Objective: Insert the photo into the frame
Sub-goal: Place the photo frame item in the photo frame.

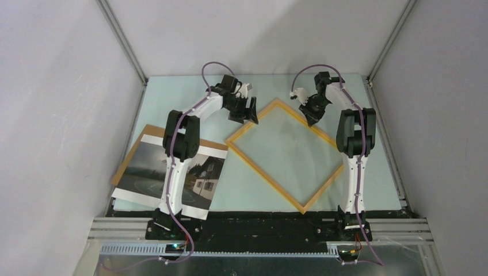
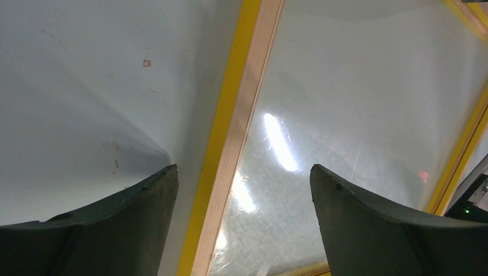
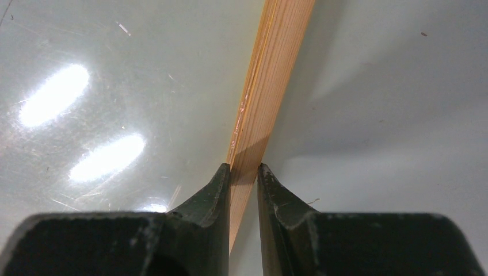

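Note:
The frame (image 1: 327, 187), thin yellow-orange wood round a clear pane, lies turned like a diamond in the middle of the table. My left gripper (image 1: 246, 111) stands open over its upper-left edge (image 2: 230, 144), one finger on each side of the rail, not touching it. My right gripper (image 1: 312, 115) is shut on the frame's upper-right rail (image 3: 270, 75), which runs between its fingertips (image 3: 221, 178). The photo (image 1: 144, 175), a dark misty landscape with a white house, lies flat at the left, partly hidden under the left arm.
A brown backing board (image 1: 138, 144) lies under the photo, showing along its far-left side. Grey enclosure walls with metal posts (image 1: 124, 40) bound the table. The arm bases sit on a black strip (image 1: 259, 224) at the near edge.

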`<action>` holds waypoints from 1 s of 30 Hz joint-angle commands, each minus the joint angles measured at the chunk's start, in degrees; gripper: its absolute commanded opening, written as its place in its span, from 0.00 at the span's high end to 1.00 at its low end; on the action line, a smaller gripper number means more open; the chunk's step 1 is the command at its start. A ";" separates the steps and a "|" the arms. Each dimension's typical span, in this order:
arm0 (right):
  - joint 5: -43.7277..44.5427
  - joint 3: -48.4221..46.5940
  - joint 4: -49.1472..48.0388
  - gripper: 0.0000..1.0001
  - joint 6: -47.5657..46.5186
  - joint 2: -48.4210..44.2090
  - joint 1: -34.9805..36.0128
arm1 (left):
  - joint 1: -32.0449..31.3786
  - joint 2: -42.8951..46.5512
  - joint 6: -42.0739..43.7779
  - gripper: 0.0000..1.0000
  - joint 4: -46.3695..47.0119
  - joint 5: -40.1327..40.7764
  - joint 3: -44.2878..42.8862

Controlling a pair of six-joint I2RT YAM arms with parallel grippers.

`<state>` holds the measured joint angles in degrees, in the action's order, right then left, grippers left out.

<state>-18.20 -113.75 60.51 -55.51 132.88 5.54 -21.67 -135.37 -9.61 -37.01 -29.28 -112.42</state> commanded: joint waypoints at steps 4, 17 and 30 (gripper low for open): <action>-0.80 0.91 -5.45 1.00 -1.18 2.15 0.98 | -1.51 -0.88 -1.31 0.15 0.32 -3.69 -1.11; -2.45 -5.61 -5.94 1.00 1.94 4.39 1.26 | -3.35 0.37 -3.62 0.33 0.29 -1.99 2.63; -3.57 -11.21 -8.01 1.00 2.86 7.18 2.17 | -5.52 1.28 -11.49 0.46 0.33 0.65 6.72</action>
<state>-17.76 -122.50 57.63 -52.99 137.99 5.50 -23.73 -134.13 -16.36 -34.17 -26.37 -107.81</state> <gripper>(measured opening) 0.215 0.571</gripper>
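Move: Just below the open left hand, some 2 cm down, lies the photo frame's left rail, running between the fingers and nearer the outer one. The middle of the whole frame is about 15 cm back and 13 cm to the right of this hand. The photo lies about 23 cm back and 31 cm to its left. The right hand already pinches the far-right rail; from there the frame's middle is about 12 cm back and 9 cm to the left. Keeping its pinch on the far-right rail, the right hand holds still at first, then carries the rail forward about 4.5 cm, the rail pivoting in its grip. The left hand eases about 2 cm back and to the right, then sinks about 1 cm over the left rail as its fingers narrow from wide to about half open, the outer finger coming against the rail's outer side. ##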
